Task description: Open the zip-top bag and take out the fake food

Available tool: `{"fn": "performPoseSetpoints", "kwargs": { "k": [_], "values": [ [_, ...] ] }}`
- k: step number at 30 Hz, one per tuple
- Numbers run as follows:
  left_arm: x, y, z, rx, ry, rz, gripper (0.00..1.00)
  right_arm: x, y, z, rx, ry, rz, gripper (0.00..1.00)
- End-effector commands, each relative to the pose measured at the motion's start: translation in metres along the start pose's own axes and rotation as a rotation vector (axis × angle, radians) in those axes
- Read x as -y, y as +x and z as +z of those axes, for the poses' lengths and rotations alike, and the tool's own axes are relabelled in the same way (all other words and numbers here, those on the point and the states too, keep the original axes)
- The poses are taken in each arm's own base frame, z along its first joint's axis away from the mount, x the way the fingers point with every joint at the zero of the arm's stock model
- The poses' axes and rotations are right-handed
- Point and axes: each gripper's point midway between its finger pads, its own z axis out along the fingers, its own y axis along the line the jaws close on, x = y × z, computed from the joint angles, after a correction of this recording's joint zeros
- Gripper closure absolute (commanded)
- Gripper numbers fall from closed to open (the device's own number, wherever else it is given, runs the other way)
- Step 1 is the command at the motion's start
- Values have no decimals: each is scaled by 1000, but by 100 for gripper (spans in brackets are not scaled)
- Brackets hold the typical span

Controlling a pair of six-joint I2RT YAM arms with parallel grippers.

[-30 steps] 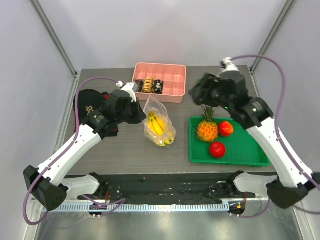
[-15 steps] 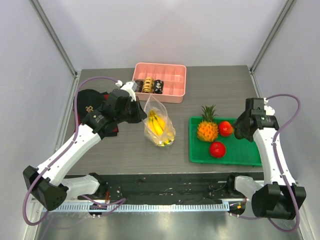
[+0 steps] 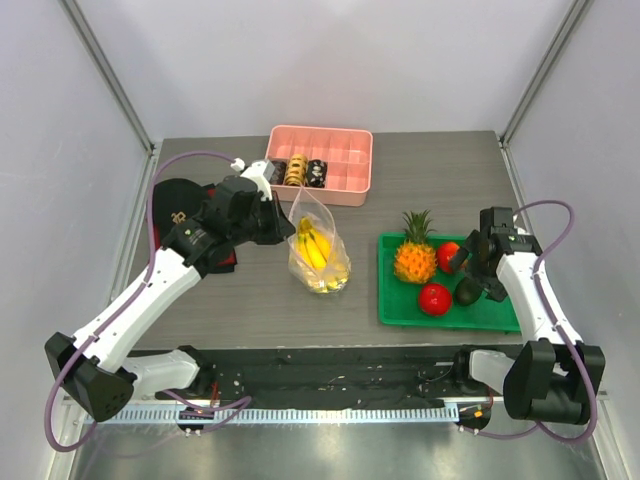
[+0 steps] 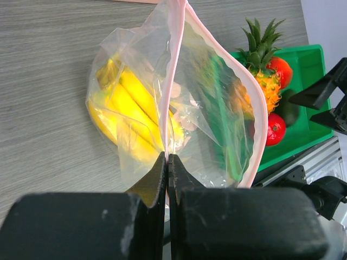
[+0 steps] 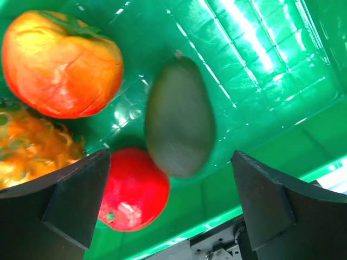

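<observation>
The clear zip-top bag (image 3: 320, 255) stands on the table with its pink-edged mouth spread wide (image 4: 217, 108). My left gripper (image 3: 286, 226) (image 4: 168, 160) is shut on its zip strip. Yellow bananas (image 3: 313, 247) (image 4: 126, 103) lie inside the bag. In the green tray (image 3: 505, 312) (image 5: 260, 65) sit the orange pineapple (image 3: 414, 258), two red fruits (image 3: 451, 256) (image 3: 434, 298) and a dark green avocado (image 3: 467, 291) (image 5: 180, 124). My right gripper (image 3: 476, 274) (image 5: 172, 181) hangs open just above the avocado, with both fingers off it.
A pink compartment tray (image 3: 345, 160) at the back holds small rolled-up patterned cloths. A black cloth (image 3: 178, 212) lies at the left under my left arm. The tray's near rim runs close to the table's front edge.
My right arm has swung from behind the pineapple to the tray's right side and opened. The avocado now lies in the tray. The left gripper has kept its hold on the bag.
</observation>
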Motion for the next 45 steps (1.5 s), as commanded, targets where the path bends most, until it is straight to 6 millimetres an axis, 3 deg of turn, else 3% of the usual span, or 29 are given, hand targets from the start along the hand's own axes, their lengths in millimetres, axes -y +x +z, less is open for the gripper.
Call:
{"fn": "performPoseSetpoints", "kwargs": {
  "k": [1,5,6,8,9,11,12,13,14,16,17,20,21,26,27,29,32,37,41,45],
  "values": [
    [18,-23,-13,65,67,17,100,-16,-20,-17,51,-70,-13,0],
    [20,-25,-13,67,71,22,100,-34,-33,-44,82,-164,4,0],
    [20,-26,-14,68,73,24,100,-43,-48,-63,137,-210,6,0],
    [21,-27,-14,66,76,26,100,-62,-57,-88,197,-274,-36,0],
    [23,-28,-15,70,80,26,100,-79,-68,-113,250,-335,-57,1],
    [24,-29,-15,69,83,26,100,-110,-63,-138,276,-425,-143,0],
    [24,-29,-14,67,85,28,100,-125,-69,-160,312,-483,-159,0],
    [25,-30,-14,68,86,28,100,-140,-65,-165,303,-514,-189,0],
    [26,-30,-14,67,91,25,100,-164,-59,-190,319,-604,-238,0],
    [27,-31,-13,66,95,26,100,-193,-46,-205,294,-680,-300,0],
    [28,-30,-13,63,99,24,100,-213,-39,-229,308,-760,-331,0],
    [28,-31,-14,65,99,23,100,-252,-26,-267,317,-903,-373,0],
    [29,-31,-14,66,100,23,100,-264,-10,-280,301,-953,-409,0],
    [30,-32,-13,70,106,18,100,-311,36,-314,252,-1093,-507,11],
    [30,-33,-14,69,104,16,100,-322,45,-306,224,-1083,-527,27],
    [32,-35,-13,72,107,15,100,-333,58,-317,185,-1111,-534,52],
    [34,-39,-14,81,111,11,100,-343,65,-311,173,-1059,-542,66],
    [36,-44,-12,88,110,5,100,-343,77,-291,133,-992,-555,82],
    [40,-48,-11,93,122,-3,100,-337,95,-260,69,-896,-580,95],
    [43,-47,-10,89,136,-19,100,-335,101,-239,68,-833,-602,96]
  ]
}}
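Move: The mouth of the zip-top bag, its rim still pinched by my left hand, lies about 38 cm left, 9 cm ahead and 15 cm above my right hand, and some 6 cm right and 4 cm ahead of my left. From my right hand, the bananas inside are 40 cm left, 8 cm ahead; the pineapple 15 cm left, 5 cm ahead; the released avocado is right beneath my open fingers. I sweep my right hand up out of the green tray and left, some 37 cm across and 25 cm up at its highest, easing forward and swinging the wrist counter-clockwise. Near the bag I shut the wide-open fingers and sink about 4 cm towards its mouth, while my left hand keeps its pinch and lifts the rim some 3 cm. ##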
